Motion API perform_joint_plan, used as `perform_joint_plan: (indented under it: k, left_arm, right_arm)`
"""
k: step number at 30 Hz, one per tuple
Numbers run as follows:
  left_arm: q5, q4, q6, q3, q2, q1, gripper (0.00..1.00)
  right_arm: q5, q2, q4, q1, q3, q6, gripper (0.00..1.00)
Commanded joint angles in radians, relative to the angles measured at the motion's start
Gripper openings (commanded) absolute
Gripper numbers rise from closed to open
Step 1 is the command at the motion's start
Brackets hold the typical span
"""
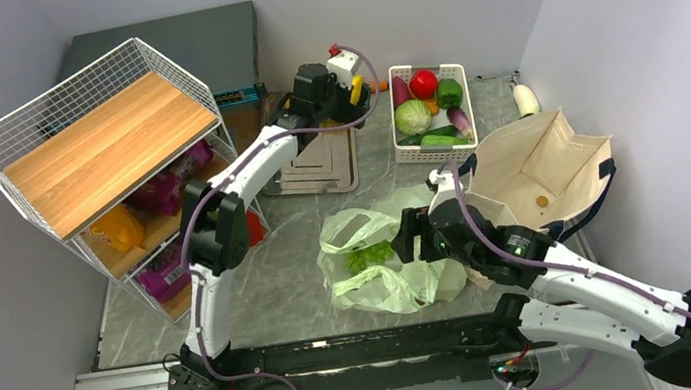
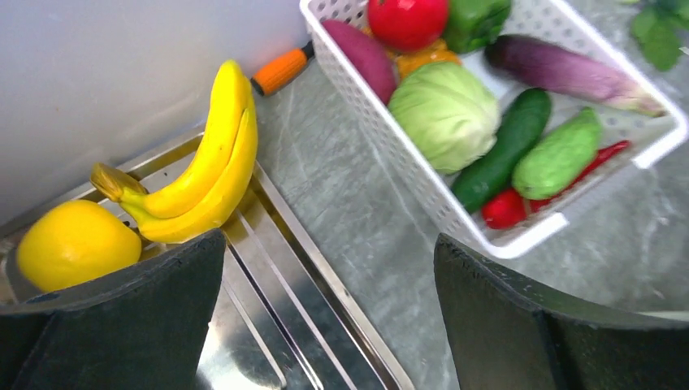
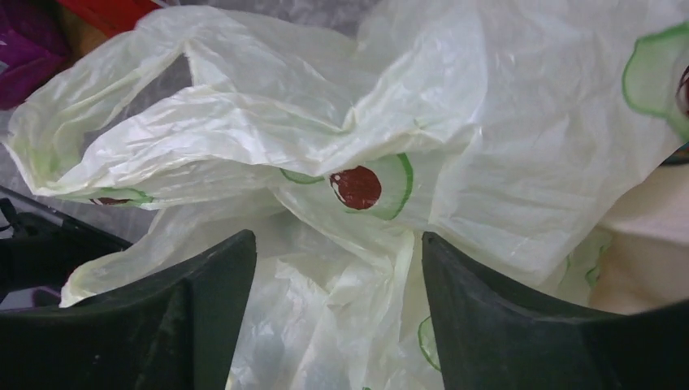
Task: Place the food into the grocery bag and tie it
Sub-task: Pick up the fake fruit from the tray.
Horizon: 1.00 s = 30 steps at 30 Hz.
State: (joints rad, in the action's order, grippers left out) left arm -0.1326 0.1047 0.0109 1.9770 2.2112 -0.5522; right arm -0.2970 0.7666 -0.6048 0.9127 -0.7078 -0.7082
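The grocery bag (image 1: 376, 267) lies crumpled on the table in front of the arms, pale green with avocado prints, and green grapes (image 1: 370, 255) show through it. My right gripper (image 3: 337, 276) hovers open over the bag (image 3: 325, 138), with loose plastic lying between its fingers (image 3: 487, 317). At the back, my left gripper (image 2: 329, 301) stands open above a metal tray (image 2: 325, 317). Yellow bananas (image 2: 207, 166) and a lemon (image 2: 77, 244) rest on the tray just beyond the left finger (image 2: 122, 325). Nothing is between the left jaws.
A white basket (image 2: 520, 236) of vegetables stands right of the tray. An open beige canvas tote (image 1: 539, 164) sits at the right, behind the right arm. A wire shelf with a wooden top (image 1: 103, 146) stands at the left.
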Motion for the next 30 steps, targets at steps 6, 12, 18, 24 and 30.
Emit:
perform_joint_plan:
  k: [6, 12, 18, 24, 30]
  left_arm:
    - [0.129, 0.075, 0.097, -0.105, -0.367, -0.119, 0.99]
    - [0.266, 0.200, 0.063, -0.205, -0.594, -0.172, 0.99]
    - [0.311, 0.269, -0.022, -0.427, -0.885, -0.218, 0.99]
    - [0.308, 0.341, -0.159, -0.635, -1.177, -0.261, 0.99]
    - [0.263, 0.456, -0.261, -0.764, -1.356, -0.287, 0.99]
  right_arm:
    - [-0.026, 0.000, -0.059, -0.001, -0.240, 0.104, 0.86]
    - [-0.035, 0.042, -0.008, -0.001, -0.386, 0.178, 0.89]
    - [-0.266, 0.226, -0.075, -0.001, -0.586, 0.108, 0.89]
    - [-0.328, 0.362, -0.026, -0.061, -0.690, 0.102, 0.93]
    - [-0.089, 0.519, 0.079, -0.270, -0.773, 0.122, 0.98]
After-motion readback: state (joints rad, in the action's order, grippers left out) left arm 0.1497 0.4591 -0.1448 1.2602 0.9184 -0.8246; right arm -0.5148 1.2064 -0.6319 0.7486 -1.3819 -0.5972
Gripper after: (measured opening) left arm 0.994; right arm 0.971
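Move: The bananas are the right gripper's likely goal: about 43 cm ahead, 10 cm to its left and 12 cm below. The lemon is 10 cm to their left; the vegetable basket's middle is some 38 cm ahead and 12 cm to the gripper's right. The bag lies about 25 cm back of the left gripper, nearly in line and 13 cm below; the bananas are 15 cm ahead of that gripper, 7 cm left, 17 cm below. Lift the empty right gripper about 15 cm clear of the slumped bag, then swing it forward some 13 cm towards the bananas, tipping the fingers up towards level, turning clockwise and finishing the opening. Meanwhile pull the open, empty left gripper up and back from the bananas, some 30 cm back, veering left after the first third, to hang high beside the bag's left edge. ##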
